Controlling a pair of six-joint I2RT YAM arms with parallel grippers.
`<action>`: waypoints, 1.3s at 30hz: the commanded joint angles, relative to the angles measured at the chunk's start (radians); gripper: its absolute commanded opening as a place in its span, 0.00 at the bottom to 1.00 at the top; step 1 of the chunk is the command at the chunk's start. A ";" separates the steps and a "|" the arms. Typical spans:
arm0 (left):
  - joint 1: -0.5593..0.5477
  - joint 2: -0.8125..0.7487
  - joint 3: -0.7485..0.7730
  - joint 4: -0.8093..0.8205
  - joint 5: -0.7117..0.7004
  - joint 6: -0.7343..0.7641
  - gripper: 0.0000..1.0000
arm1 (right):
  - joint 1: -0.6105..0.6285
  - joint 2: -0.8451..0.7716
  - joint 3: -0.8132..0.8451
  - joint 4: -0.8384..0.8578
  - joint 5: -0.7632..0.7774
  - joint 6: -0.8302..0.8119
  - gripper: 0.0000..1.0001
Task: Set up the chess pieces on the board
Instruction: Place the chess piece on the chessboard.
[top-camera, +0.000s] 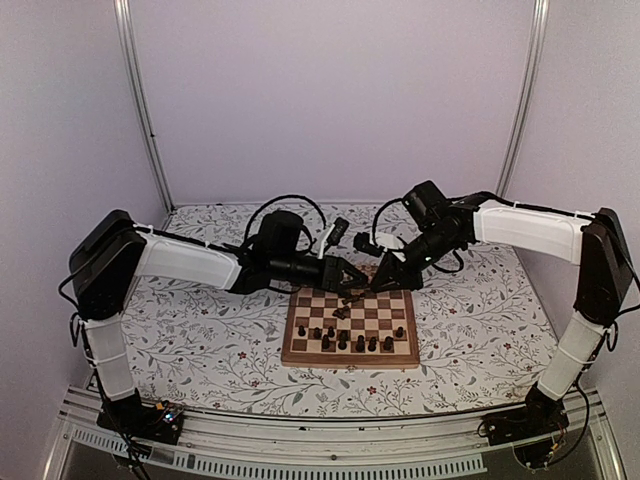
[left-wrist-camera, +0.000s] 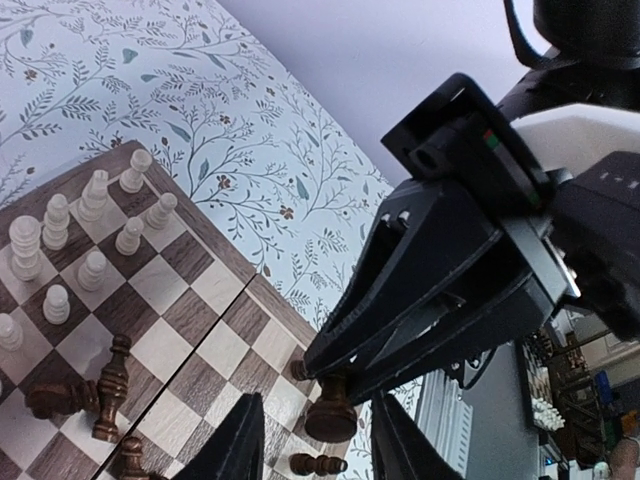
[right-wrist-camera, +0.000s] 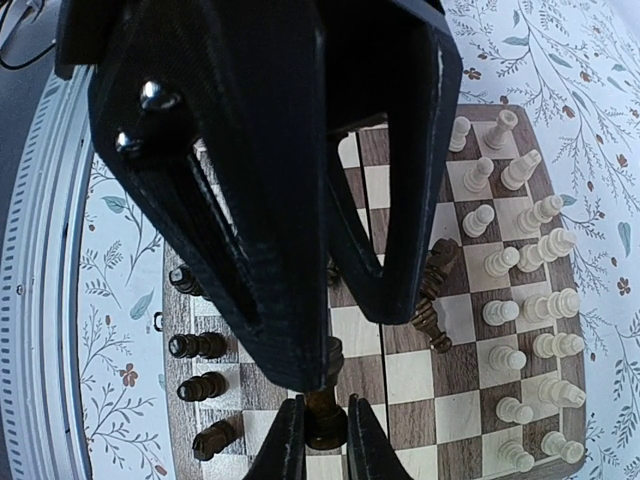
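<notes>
The board (top-camera: 350, 362) lies mid-table. My right gripper (top-camera: 381, 284) (right-wrist-camera: 325, 405) hovers over its far edge, shut on a dark chess piece (right-wrist-camera: 325, 430). In the left wrist view that piece (left-wrist-camera: 332, 422) hangs base-down from the right fingers. My left gripper (top-camera: 352, 275) (left-wrist-camera: 318, 405) is open around it, with a gap on each side. Pale chess pieces (left-wrist-camera: 90, 215) (right-wrist-camera: 520, 300) stand in rows at one end of the board (left-wrist-camera: 170, 345). Dark pieces (top-camera: 345, 340) (right-wrist-camera: 195, 345) stand near the other end. A few dark pieces (left-wrist-camera: 100, 385) (right-wrist-camera: 435, 290) lie toppled mid-board.
The floral table surface (top-camera: 200, 320) spreads round the board. A metal rail (top-camera: 330, 445) runs along the near edge, and pale walls with upright posts (top-camera: 140, 100) close the back. Cables (top-camera: 290, 205) loop above both wrists. The two grippers are tip to tip.
</notes>
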 joint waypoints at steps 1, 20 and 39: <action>-0.011 0.028 0.035 0.022 0.042 -0.007 0.40 | -0.002 -0.036 0.028 -0.006 -0.016 0.012 0.11; -0.020 0.069 0.062 0.023 0.107 -0.018 0.17 | -0.002 -0.034 0.029 -0.006 -0.014 0.016 0.12; -0.054 -0.113 -0.154 0.428 -0.073 0.069 0.10 | -0.245 -0.161 0.043 0.198 -0.480 0.485 0.56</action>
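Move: The dark chess piece is still pinched in the right fingertips, its middle at most 1 cm below that hand point. From the open left hand it lies about 2 cm to the right, 1 cm back and 1 cm lower. On the board some 12 cm below the left hand, one group of toppled dark pieces lies about 6 cm ahead and 2 cm left, the other about 3 cm ahead and 4 cm left. Ease the left gripper about 1.5 cm right and 1 cm back around the dark piece and close its fingers on it while the right hand holds still. Then open the right fingers, let go and pull that hand clear, up roughly 13 cm with some forward and right. As it leaves, raise the left hand about 3 cm, drawing it slightly left and back with the piece gripped. ##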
